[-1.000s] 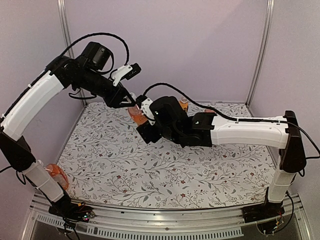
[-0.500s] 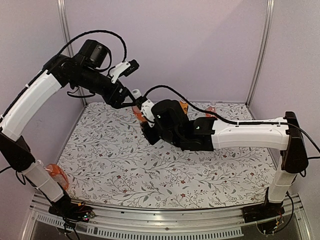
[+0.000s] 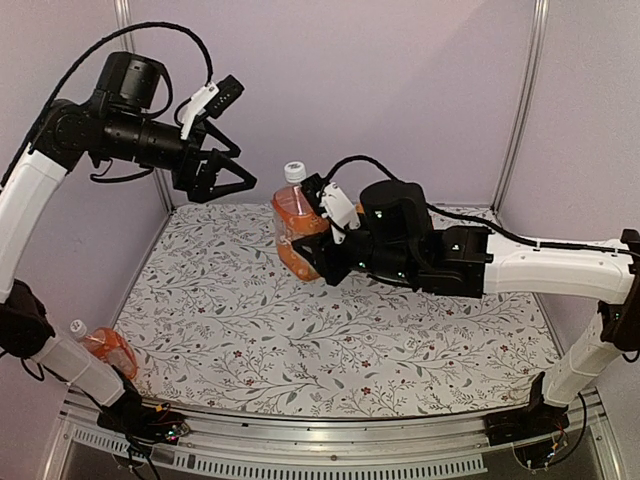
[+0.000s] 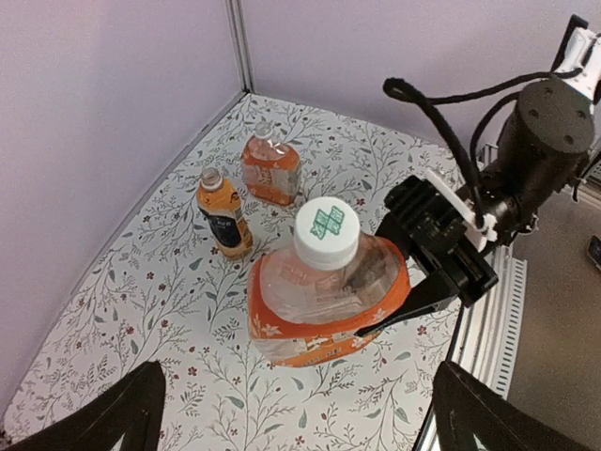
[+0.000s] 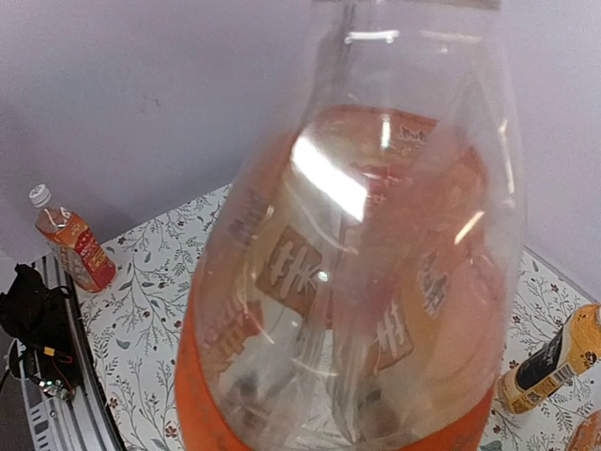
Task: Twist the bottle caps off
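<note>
A squat clear bottle with an orange label hangs upright above the table, my right gripper shut on its body. Its white ribbed bottle cap sits on top, and in the left wrist view the cap shows a green mark. My left gripper stands open, up and to the left of the cap, touching nothing. In the left wrist view its fingers frame the bottle from above. The bottle fills the right wrist view and hides that gripper's fingers.
A slim dark-label bottle and a squat bottle stand near the back wall. Another capped bottle stands at the table's front left corner behind my left arm. The floral table has walls at the back and sides.
My right gripper shut on the bottle and raised it upright. My left gripper opened off it and drew back up and to the left.
</note>
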`<act>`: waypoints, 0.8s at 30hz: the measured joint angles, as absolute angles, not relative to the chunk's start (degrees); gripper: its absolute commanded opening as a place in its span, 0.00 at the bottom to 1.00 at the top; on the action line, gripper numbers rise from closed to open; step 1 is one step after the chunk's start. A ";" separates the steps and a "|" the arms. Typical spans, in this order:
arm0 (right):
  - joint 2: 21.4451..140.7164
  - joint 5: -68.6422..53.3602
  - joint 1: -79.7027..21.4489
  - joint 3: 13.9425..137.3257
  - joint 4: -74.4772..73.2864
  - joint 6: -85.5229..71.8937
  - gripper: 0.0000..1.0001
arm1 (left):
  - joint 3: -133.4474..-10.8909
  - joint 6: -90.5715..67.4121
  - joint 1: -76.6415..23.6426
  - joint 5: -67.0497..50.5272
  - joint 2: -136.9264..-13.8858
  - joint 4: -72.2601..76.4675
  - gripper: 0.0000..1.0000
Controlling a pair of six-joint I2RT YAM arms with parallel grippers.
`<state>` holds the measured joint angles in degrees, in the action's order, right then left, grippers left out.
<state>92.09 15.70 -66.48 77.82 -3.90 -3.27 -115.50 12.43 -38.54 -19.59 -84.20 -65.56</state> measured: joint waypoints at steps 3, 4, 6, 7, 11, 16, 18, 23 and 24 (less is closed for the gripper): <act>88.14 9.21 -66.00 75.18 -3.49 -3.16 0.24 | -114.63 13.69 -38.57 -24.34 -80.49 -65.28 0.98; 86.74 6.35 -65.80 74.41 -3.40 -3.09 0.24 | -113.75 14.02 -38.57 -26.02 -79.00 -65.06 0.97; 83.81 0.45 -65.28 73.03 -3.27 -2.79 0.24 | -110.76 15.05 -38.59 -29.34 -75.96 -64.25 0.97; 82.48 -1.78 -65.12 72.53 -3.18 -2.55 0.24 | -108.47 15.84 -38.63 -30.98 -74.35 -63.64 0.97; 78.24 -9.78 -64.88 71.46 -2.79 -1.83 0.24 | -95.39 19.22 -39.94 -34.76 -68.14 -58.87 0.97; 74.67 -16.99 -64.86 71.33 -1.93 -0.73 0.23 | -84.88 20.99 -43.72 -35.66 -64.47 -53.21 0.99; 74.17 -19.29 -64.86 71.33 -1.54 -0.05 0.22 | -84.18 20.97 -45.50 -36.45 -64.34 -51.42 0.99; 74.35 -23.22 -64.84 71.33 -1.48 0.95 0.21 | -84.03 19.57 -48.58 -38.72 -64.49 -47.48 0.97; 74.39 -23.92 -64.84 71.33 -1.48 1.08 0.21 | -84.03 18.74 -49.39 -39.05 -64.66 -46.57 0.94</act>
<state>74.39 -23.92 -64.84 71.33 -1.48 1.08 -84.03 18.74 -49.39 -39.05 -64.66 -46.57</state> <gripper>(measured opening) 0.316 0.989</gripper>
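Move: The large bottle, capped and gripped in the right hand, hangs in mid-air about 10 cm to the left gripper's right, level with it fore and aft and some 11 cm lower. The dark-label bottle stands on the table about 20 cm ahead, 23 cm right and 33 cm below the left hand. From the right hand, the open left gripper is about 10 cm left and 12 cm up, and the dark-label bottle 20 cm ahead, 13 cm right, 21 cm down. Back towards the bases go both arms, some 13 cm each and slightly right. The right also lifts about 10 cm, keeping its grip on the bottle and swinging counter-clockwise until its fingers point left and nearly level. The left, wide open, rises briefly then dips a little below its starting height, turning about 30 degrees clockwise to face the bottle's side as it closes in. ##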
